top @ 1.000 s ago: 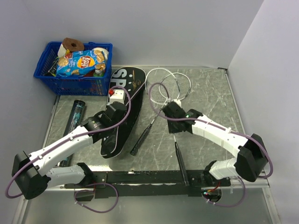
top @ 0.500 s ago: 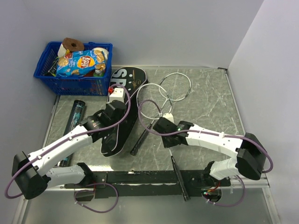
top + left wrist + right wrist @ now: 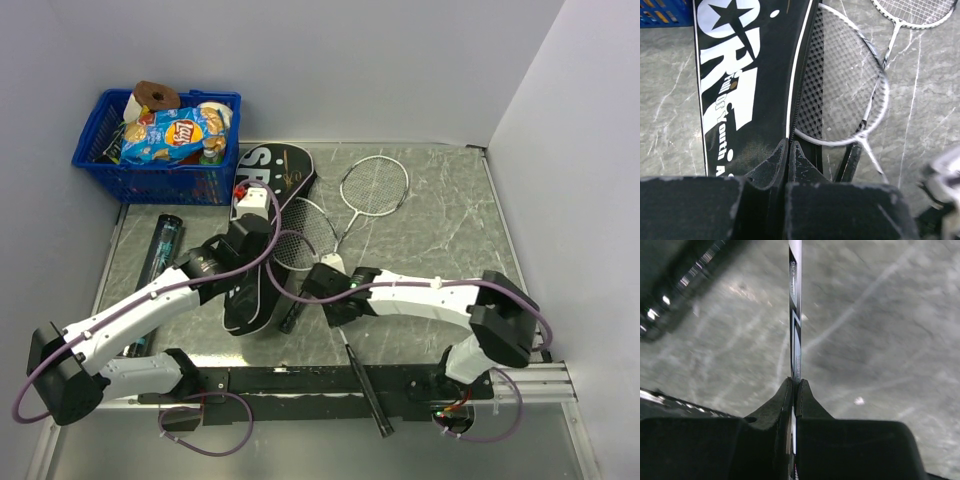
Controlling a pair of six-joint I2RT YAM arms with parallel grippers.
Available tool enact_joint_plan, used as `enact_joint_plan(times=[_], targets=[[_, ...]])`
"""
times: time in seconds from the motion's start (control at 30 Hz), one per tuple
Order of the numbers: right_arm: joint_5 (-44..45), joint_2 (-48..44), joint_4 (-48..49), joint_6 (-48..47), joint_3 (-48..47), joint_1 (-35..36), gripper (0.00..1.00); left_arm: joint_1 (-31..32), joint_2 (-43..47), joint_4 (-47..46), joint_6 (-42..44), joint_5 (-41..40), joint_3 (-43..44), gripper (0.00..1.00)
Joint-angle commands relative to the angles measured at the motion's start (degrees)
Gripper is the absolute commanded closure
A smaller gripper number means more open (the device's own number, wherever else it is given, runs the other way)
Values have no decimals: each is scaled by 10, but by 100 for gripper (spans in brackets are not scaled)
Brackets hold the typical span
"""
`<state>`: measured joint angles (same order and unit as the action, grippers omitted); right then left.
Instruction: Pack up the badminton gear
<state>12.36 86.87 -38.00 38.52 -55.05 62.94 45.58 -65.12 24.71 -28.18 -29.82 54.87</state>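
The black bag (image 3: 262,190) lettered SPORT lies left of centre. My left gripper (image 3: 258,213) is shut on the bag's zip edge (image 3: 790,125), its jaws (image 3: 789,146) pinched together on it. One white-framed racket's head (image 3: 850,90) lies partly inside the bag's opening (image 3: 297,238). My right gripper (image 3: 322,285) is shut on this racket's thin shaft (image 3: 795,315), and its black handle (image 3: 364,392) points over the near edge. The second racket (image 3: 375,185) lies to the right, its handle (image 3: 292,318) crossing near the bag. The dark tube (image 3: 160,252) lies at the far left.
A blue basket (image 3: 110,175) with a crisp packet (image 3: 165,135) stands at the back left corner. Walls close the table at the back and right. The black base rail (image 3: 300,380) runs along the near edge.
My right gripper has carried its racket left and nearer, and the racket's head has slid from beside the other racket into the bag's opening. The left gripper has stayed on the bag's edge.
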Motion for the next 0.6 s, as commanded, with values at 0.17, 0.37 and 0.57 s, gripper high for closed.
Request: enact_joint_plan(times=[0.17, 0.37, 0.57], targets=[[17, 135, 82, 0, -153, -26, 100, 60, 11, -30, -64, -1, -42, 99], [8, 190, 139, -12, -198, -87, 100, 79, 37, -53, -105, 12, -112, 99], [-25, 211, 204, -33, -220, -135, 100, 82, 53, -56, -117, 11, -139, 99]])
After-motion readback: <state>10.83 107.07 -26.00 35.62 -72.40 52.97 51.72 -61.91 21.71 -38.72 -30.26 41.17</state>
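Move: The right hand already holds the racket by its shaft. The racket head is about 24 cm ahead and 8 cm to the left of this hand; the bag opening is some 20 cm ahead and 13 cm left. The other racket's handle lies roughly 11 cm left and 3 cm ahead of it, slightly below. The left hand still pinches the raised flap, with the opening level fore and aft, 4 cm to its right and 8 cm below. Slide the right gripper left, then mostly forward, about 12 cm forward and 7 cm left in all, staying low, so the held racket feeds head first under the bag flap and its shaft comes across above the other racket's handle. Meanwhile bring the left gripper down about 7 cm and back 5, keeping its pinch on the flap edge to draw it over the racket head. ##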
